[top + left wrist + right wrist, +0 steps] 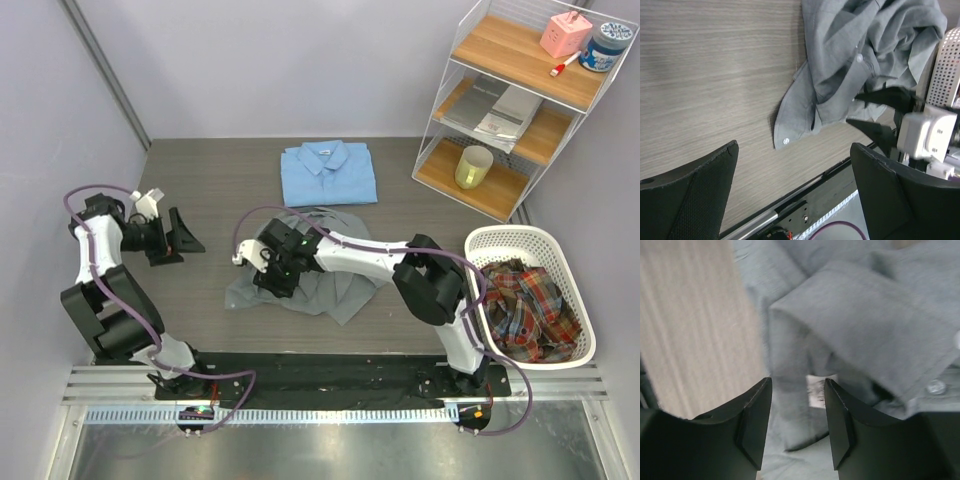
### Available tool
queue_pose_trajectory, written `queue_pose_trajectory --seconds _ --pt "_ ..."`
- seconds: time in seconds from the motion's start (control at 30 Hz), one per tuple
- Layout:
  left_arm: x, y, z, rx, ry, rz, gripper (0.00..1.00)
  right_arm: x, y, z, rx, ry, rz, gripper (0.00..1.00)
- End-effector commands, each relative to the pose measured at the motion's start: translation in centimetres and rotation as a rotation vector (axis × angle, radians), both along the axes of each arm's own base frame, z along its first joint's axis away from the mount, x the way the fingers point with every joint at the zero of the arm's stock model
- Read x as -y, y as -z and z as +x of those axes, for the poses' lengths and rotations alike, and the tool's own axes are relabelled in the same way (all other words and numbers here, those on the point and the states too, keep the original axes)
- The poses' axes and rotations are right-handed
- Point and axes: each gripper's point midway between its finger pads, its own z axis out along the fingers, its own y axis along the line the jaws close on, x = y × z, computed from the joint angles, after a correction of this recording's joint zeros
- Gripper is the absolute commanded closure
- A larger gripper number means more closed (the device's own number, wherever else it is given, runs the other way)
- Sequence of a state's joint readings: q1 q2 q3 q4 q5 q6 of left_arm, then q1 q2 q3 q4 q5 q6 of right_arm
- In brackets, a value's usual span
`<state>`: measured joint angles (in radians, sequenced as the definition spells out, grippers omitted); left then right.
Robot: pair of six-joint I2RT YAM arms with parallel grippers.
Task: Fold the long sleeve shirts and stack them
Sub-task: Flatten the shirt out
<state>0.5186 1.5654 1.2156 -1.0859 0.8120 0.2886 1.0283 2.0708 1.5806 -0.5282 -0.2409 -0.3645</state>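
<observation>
The grey long sleeve shirt (335, 285) lies crumpled in the middle of the table, with a cuff (790, 132) trailing toward the near edge. The light blue long sleeve shirt (328, 172) lies folded behind it, collar up. My right gripper (268, 272) is down on the grey shirt's left part. In the right wrist view its jaws (797, 382) stand half apart, with grey cloth (865, 315) and a white label (816, 390) showing in the gap. My left gripper (188, 240) hovers open over bare table left of the grey shirt (865, 45), nothing between its fingers (795, 147).
A white basket (510, 235) holding plaid cloth (525, 305) stands at the right edge. A wire-and-wood shelf (520, 90) with a yellow cup (473, 167) fills the back right corner. The black base rail (330, 375) runs along the near edge.
</observation>
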Motion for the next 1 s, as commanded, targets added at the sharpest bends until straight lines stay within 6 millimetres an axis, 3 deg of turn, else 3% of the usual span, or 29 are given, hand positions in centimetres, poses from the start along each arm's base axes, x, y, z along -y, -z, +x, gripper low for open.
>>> queue_pose_trajectory --seconds 0.0,0.1,0.17,0.27,0.3,0.33,0.4,0.43,0.5,0.6,0.63,0.67,0.7,0.73,0.77,0.8,0.83,0.9,0.93,0.97 --pt "0.8 -0.9 -1.9 0.05 0.053 0.034 0.07 -2.6 -2.7 2.6 0.097 0.025 0.091 0.48" --pt "0.8 -0.6 -2.4 0.049 0.058 0.061 0.06 -2.2 -1.0 2.6 0.081 0.01 0.044 0.5" --pt "0.5 -0.5 -2.3 0.055 0.054 0.075 0.05 -1.8 -0.1 2.0 0.052 -0.006 0.011 0.44" --pt "0.4 -0.5 -2.2 0.055 0.05 0.077 0.05 -1.9 -0.3 0.9 0.001 -0.043 0.024 0.46" --pt "0.3 -0.5 -2.1 0.059 0.048 0.078 0.05 -1.9 -0.3 0.6 -0.012 -0.053 0.028 0.51" --pt "0.3 -0.4 -2.1 0.054 0.046 0.072 0.05 -2.0 -0.4 0.3 -0.028 -0.06 0.032 0.69" --pt "0.1 -0.5 -2.0 0.053 0.039 0.071 0.05 -2.4 -1.5 0.6 -0.029 -0.059 0.05 0.92" --pt "0.0 -0.6 -2.0 0.06 0.044 0.075 0.05 -2.9 -3.1 0.9 -0.031 -0.05 0.074 0.99" --pt "0.0 -0.6 -2.0 0.066 0.052 0.077 0.05 -3.4 -6.6 1.3 -0.068 -0.042 0.156 0.99" --pt "0.6 -0.6 -2.3 0.091 0.096 0.058 0.08 -4.6 -14.9 1.8 -0.099 -0.068 0.325 0.99" --pt "0.8 -0.5 -2.4 0.093 0.108 0.054 0.09 -4.8 -18.9 2.5 -0.098 -0.054 0.402 0.99" --pt "0.8 -0.4 -2.4 0.111 0.134 0.06 0.09 -4.6 -21.2 2.6 -0.126 -0.058 0.457 0.99" --pt "1.0 -0.3 -2.4 0.119 0.151 0.065 0.09 -3.0 -23.5 5.1 -0.111 -0.002 0.504 0.99" --pt "1.3 -0.2 -2.6 0.124 0.167 0.065 0.09 -2.0 -25.9 6.2 -0.123 0.052 0.548 0.99" --pt "1.6 -0.2 -2.5 0.147 0.189 0.069 0.09 -0.6 -27.2 7.2 -0.124 0.085 0.571 0.99" --pt "2.2 -0.3 -2.5 0.158 0.215 0.071 0.09 2.3 -27.9 9.9 -0.124 0.165 0.583 0.99" --pt "2.6 0.1 -2.3 0.175 0.235 0.081 0.08 4.3 -29.2 10.2 -0.113 0.199 0.595 0.99" --pt "4.6 0.6 -1.9 0.184 0.305 0.127 0.09 7.6 -29.5 11.5 -0.118 0.281 0.591 0.99" --pt "5.2 1.3 -1.3 0.207 0.337 0.164 0.08 10.4 -29.4 12.4 -0.115 0.349 0.585 0.99" --pt "6.0 1.7 -1.0 0.218 0.368 0.202 0.08 11.6 -29.2 12.6 -0.121 0.385 0.581 0.99"
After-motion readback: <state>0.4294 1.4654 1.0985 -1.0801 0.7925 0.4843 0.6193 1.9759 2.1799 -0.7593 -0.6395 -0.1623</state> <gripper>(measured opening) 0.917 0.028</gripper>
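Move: The right hand hovers low over the grey shirt, fingers half open, with cloth under them. The crumpled shirt's middle lies about 8 cm to its right, 5 cm ahead and 4 cm down. The shirt's cuff is some 7 cm left and 3 cm back, and the folded blue shirt about 25 cm ahead and 14 cm right. From the left hand, the grey shirt's middle is roughly 27 cm right, level fore and aft, 12 cm lower. The right fingers pinch the grey shirt's cloth, shutting fully after a nudge of 1–2 cm forward and a small dip. The hand then hoists the cloth fast, up some 26 cm and about 13 cm forward towards the blue shirt, swinging right late while rolling its left side up about 30 degrees. The left hand, open and free, eases back a couple of centimetres, then starts right. ##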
